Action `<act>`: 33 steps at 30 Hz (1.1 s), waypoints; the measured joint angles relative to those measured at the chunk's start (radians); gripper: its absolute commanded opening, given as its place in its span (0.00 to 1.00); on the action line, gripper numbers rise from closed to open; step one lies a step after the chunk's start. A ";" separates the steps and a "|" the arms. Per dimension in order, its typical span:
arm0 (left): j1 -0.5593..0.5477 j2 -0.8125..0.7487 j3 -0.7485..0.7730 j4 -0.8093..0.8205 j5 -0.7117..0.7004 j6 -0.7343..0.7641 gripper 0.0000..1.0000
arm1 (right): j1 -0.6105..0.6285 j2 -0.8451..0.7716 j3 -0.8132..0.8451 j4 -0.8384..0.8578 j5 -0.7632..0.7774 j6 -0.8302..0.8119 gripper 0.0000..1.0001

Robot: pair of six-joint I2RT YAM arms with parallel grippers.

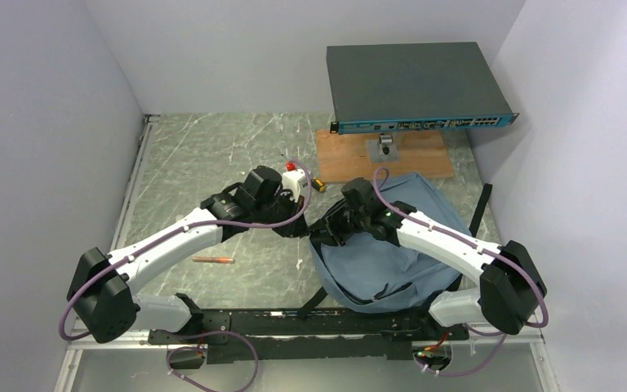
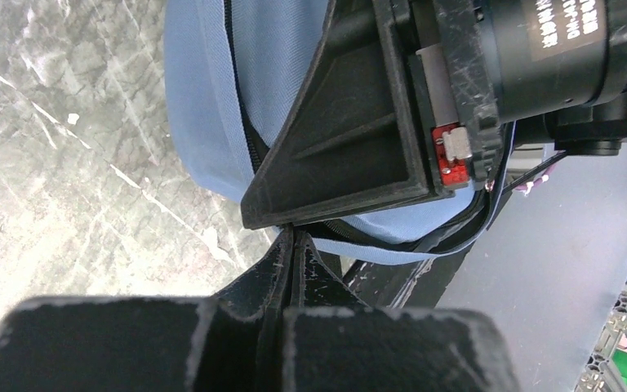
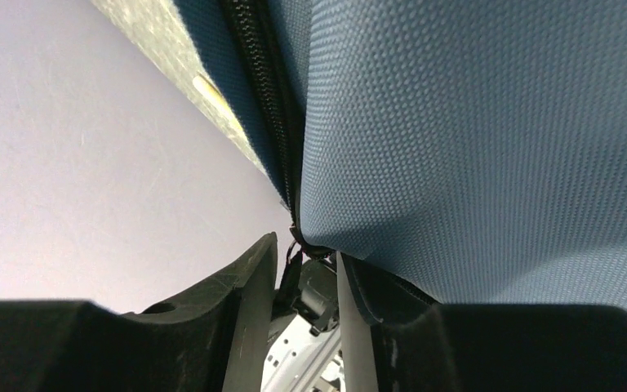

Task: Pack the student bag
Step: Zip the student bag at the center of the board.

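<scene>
The student bag (image 1: pixel 392 257), blue-grey fabric with black zip trim, lies flat on the table's right half. Both grippers meet at its left edge. My left gripper (image 1: pixel 297 229) is shut, its tips (image 2: pixel 294 234) pinching the bag's (image 2: pixel 200 98) piped zip edge just under a black finger (image 2: pixel 351 139) of the right gripper. My right gripper (image 1: pixel 327 232) stands partly open at the zip line (image 3: pixel 265 73) of the bag (image 3: pixel 490 139). A black part of my left arm shows through the gap of the right gripper (image 3: pixel 306 249), and the right-hand finger (image 3: pixel 351 318) lies against the fabric.
A dark grey network switch (image 1: pixel 416 82) stands raised on a stand over a wooden board (image 1: pixel 351 159) at the back. An orange pen (image 1: pixel 212 260) lies on the marble table. A red-capped item (image 1: pixel 291 167) and a yellow-black one (image 1: pixel 318 184) sit behind the grippers. Walls close both sides.
</scene>
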 measured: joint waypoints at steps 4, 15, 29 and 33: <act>0.000 0.000 0.000 -0.016 -0.003 0.011 0.01 | 0.000 -0.016 0.000 -0.005 -0.011 -0.018 0.36; 0.000 0.000 0.000 -0.029 0.008 0.023 0.05 | -0.001 -0.029 0.005 -0.002 -0.026 -0.017 0.27; 0.016 -0.155 -0.098 0.042 0.120 -0.013 0.66 | 0.000 0.001 -0.037 0.097 -0.058 -0.308 0.00; 0.045 -0.258 -0.146 0.119 0.046 -0.093 0.70 | -0.001 -0.053 -0.129 0.201 -0.068 -0.445 0.00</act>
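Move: The zip pull sits about 1 cm to the left of the right hand's point, level with it, at the near-left edge of the bag and between its part-open fingers. The left hand's shut fingers meet it there, so for them it is right at the tips. From the right hand, the bag's middle is about 20 cm right and 6 cm below, the screwdriver some 16 cm ahead, and the black strap about 14 cm back, both roughly 12 cm lower. Rising about 1 cm and then sinking again beside the left fingertips, the right hand shuts its part-open fingers on the zip pull, keeps the pinch and twists some 30 degrees, tipping down and counter-clockwise, while easing back and down along the zip. The left hand holds nearly still until that pinch closes, then opens wide, lets go, and backs off up and left, ending about 5 cm away. ##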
